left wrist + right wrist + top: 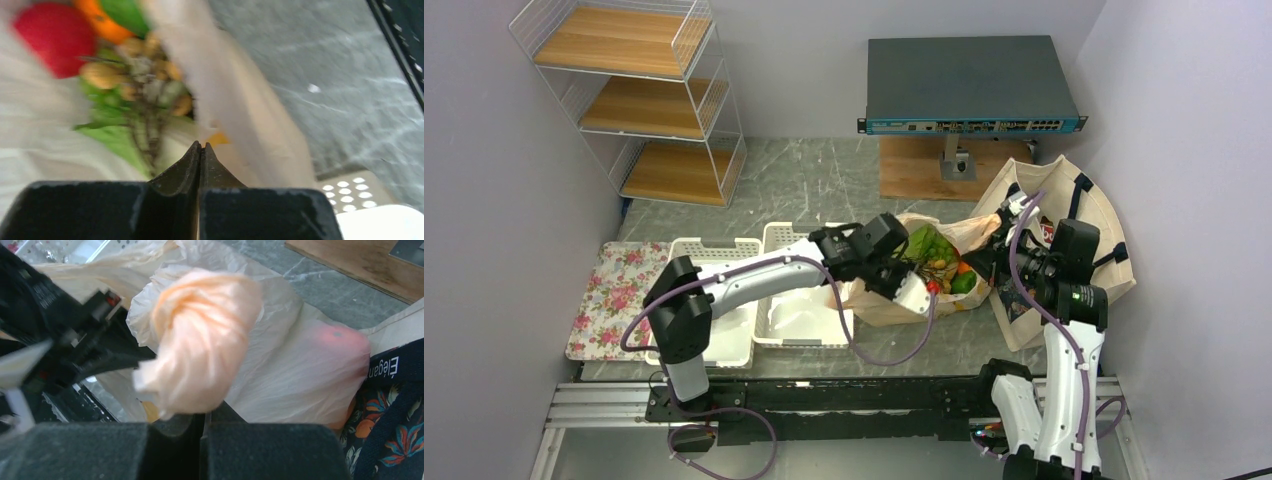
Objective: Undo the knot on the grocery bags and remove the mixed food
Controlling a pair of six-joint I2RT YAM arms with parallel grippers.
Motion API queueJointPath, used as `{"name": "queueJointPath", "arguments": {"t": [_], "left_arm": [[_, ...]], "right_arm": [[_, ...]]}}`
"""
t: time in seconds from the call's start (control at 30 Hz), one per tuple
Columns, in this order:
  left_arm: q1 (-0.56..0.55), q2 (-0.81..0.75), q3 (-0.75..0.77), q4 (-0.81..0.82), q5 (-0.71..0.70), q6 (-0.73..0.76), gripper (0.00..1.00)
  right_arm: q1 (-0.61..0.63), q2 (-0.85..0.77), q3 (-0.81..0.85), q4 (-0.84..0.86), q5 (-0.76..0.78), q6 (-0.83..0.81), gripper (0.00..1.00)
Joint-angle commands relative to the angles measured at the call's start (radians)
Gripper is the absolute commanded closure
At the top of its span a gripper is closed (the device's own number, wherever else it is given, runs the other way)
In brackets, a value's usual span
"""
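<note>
The peach-beige plastic bag point(879, 300) lies mid-table with its mouth open. Inside show leafy greens point(934, 250), an orange point(964, 268), a red apple point(55, 40) and brown nuts point(100, 75). My left gripper point(201, 145) is shut at the bag's mouth point(929, 285), its tips against the plastic; nothing shows between them. The knot point(200, 340), a bunched twist of peach plastic, rises from my right gripper point(202, 412), which is shut on it at the bag's right side point(1002, 255). The cream tote point(1084, 210) with navy floral print point(395, 410) sits just right of it.
Two white perforated bins point(714, 300) point(794, 315) sit left of the bag, and a floral tray point(614, 295) beyond them. A wire shelf with wooden boards point(639, 90) stands at the back left. A network switch point(969, 85) sits on a stand over a wooden board point(919, 170).
</note>
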Motion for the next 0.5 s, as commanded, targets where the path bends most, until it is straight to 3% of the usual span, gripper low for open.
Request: {"name": "queueJointPath", "arguments": {"t": [0.0, 0.2, 0.37, 0.47], "left_arm": [[-0.045, -0.033, -0.083, -0.044, 0.018, 0.125, 0.94], [-0.067, -0.029, -0.085, -0.120, 0.066, 0.051, 0.85], [0.010, -0.042, 0.028, 0.021, 0.091, -0.191, 0.62], [0.033, -0.057, 0.025, 0.125, 0.028, -0.246, 0.58]], "right_arm": [[0.006, -0.028, -0.010, 0.068, 0.009, 0.039, 1.00], [0.005, -0.043, -0.022, 0.052, 0.011, -0.009, 1.00], [0.005, -0.057, -0.021, -0.003, 0.025, -0.097, 1.00], [0.005, -0.066, -0.021, -0.022, 0.021, -0.111, 1.00]]}}
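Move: The left hand, almost shut, is at the near left side of the bag's mouth. The mushrooms are about 6 cm ahead, 8 cm to its right and 6 cm below it. The lettuce lies some 8 cm ahead and 4 cm right, the green pepper 3 cm ahead and 13 cm right, both about 7 cm lower. From the right hand, which holds the bunched bag top, the mushrooms lie roughly 2 cm ahead, 8 cm left and 13 cm below. The left hand, pointing right and down into the grocery bag's mouth, dips about 5 cm down and 5 cm back along the near side, easing slightly left, then reverses and climbs forward again, recovering over half of that dip. Its fingers part from almost shut to somewhat under half open, with nothing gripped and the wrist turning only some 10 degrees, while the right hand stays nearly still and keeps its shut grip on the twisted bag top. ##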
